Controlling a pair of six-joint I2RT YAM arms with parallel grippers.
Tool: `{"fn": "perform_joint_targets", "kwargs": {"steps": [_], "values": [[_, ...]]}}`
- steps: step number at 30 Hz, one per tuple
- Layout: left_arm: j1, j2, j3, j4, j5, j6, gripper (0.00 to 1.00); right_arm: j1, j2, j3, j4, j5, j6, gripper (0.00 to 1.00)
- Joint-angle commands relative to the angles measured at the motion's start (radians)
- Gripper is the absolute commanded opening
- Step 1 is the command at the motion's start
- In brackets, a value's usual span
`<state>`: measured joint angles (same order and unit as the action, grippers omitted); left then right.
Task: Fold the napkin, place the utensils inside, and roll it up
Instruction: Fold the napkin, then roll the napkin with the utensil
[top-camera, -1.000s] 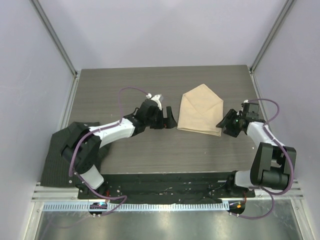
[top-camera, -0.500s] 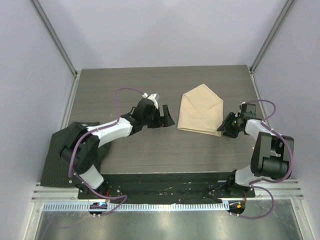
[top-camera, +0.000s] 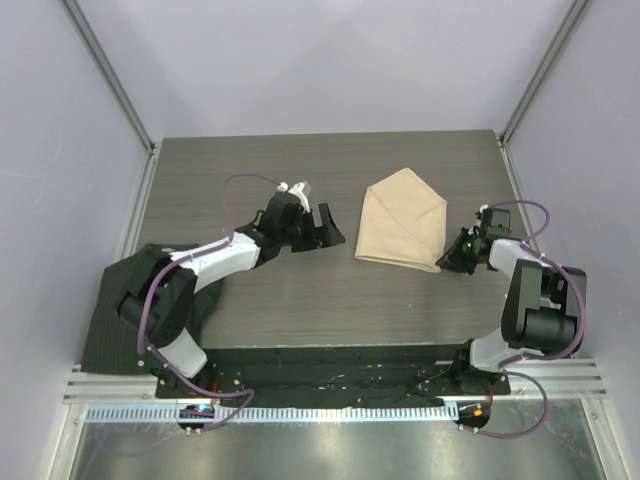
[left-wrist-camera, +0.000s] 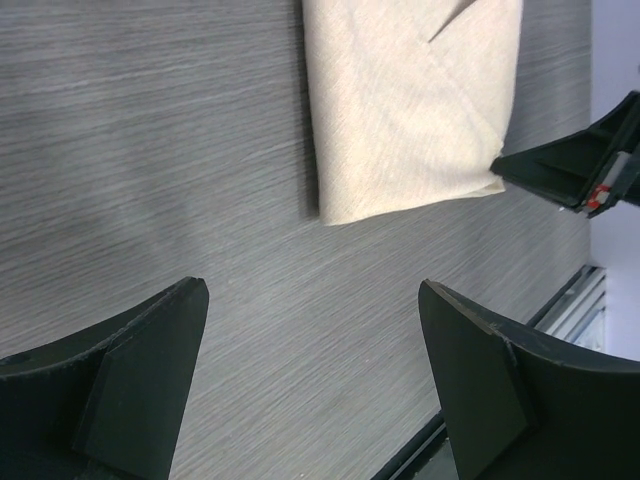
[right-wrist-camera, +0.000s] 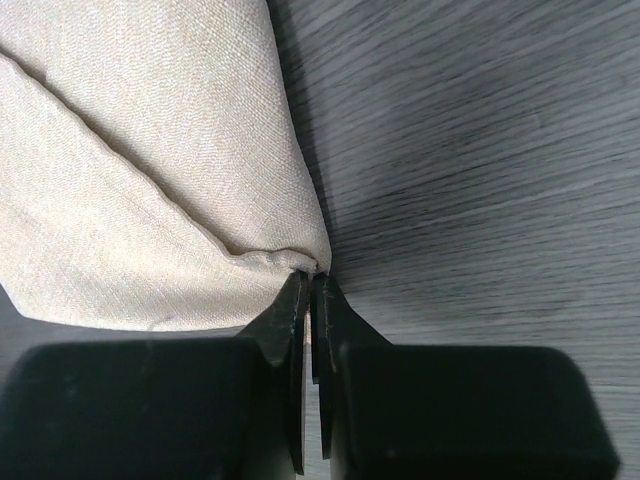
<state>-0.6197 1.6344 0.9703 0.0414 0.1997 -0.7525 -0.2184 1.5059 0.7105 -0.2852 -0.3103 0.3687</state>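
Note:
The beige napkin (top-camera: 403, 232) lies folded on the dark wood table (top-camera: 250, 180), right of centre. My right gripper (top-camera: 452, 256) is at its near right corner. In the right wrist view the jaws stand closed, and the right gripper (right-wrist-camera: 312, 274) pinches the tip of that napkin (right-wrist-camera: 150, 180) corner. My left gripper (top-camera: 326, 226) hovers just left of the napkin with its fingers wide apart. The left wrist view shows only bare table between the left gripper's (left-wrist-camera: 311, 290) fingers, with the napkin (left-wrist-camera: 410, 110) beyond them. The utensils are out of view.
A dark ribbed cloth (top-camera: 118, 310) lies at the table's near left corner, partly under the left arm. Grey walls and metal posts (top-camera: 110, 75) enclose the table. A metal rail (top-camera: 330, 410) runs along the near edge.
My right gripper has come down at the napkin's near right corner and shut on it. The left gripper has drifted slightly toward the far side, still open.

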Motion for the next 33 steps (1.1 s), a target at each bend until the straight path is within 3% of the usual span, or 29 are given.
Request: {"fn": "perform_joint_targets", "kwargs": {"steps": [1,14,24,33], "values": [[0.005,0.054,0.01,0.118,0.046,-0.057,0.9,0.011,-0.009,-0.025,0.015,-0.022,-0.013,0.03],[0.002,0.346,0.191,0.153,0.078,-0.087,0.74,0.036,-0.075,-0.094,0.0,-0.039,-0.001,0.01],[-0.029,0.374,0.176,0.112,0.098,-0.08,0.6,0.039,-0.073,-0.082,0.003,-0.046,0.006,0.01],[-0.058,0.413,0.192,0.098,0.101,-0.094,0.55,0.044,-0.065,-0.077,0.015,-0.055,0.013,0.01]]}}
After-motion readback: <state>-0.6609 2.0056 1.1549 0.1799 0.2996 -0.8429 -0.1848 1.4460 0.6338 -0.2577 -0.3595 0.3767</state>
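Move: The napkin's near-left corner lies on the table about 8 cm to the left gripper's right, level with it fore and aft, and some 9 cm below. The near-right corner, still pinched in the right gripper, is roughly 28 cm to the left gripper's right and 3 cm nearer the base. From the right gripper, the near-left corner lies about 20 cm left and 3 cm farther out, at much the same height. Bring the left gripper down and right about 6 cm each onto the napkin's near-left corner, reaching forward some 4 cm and then easing back 2, while the fingers close partway with the corner between them. Meanwhile keep the right pinch on the near-right corner and drag that corner about 2 cm left and slightly back, then hold it. ##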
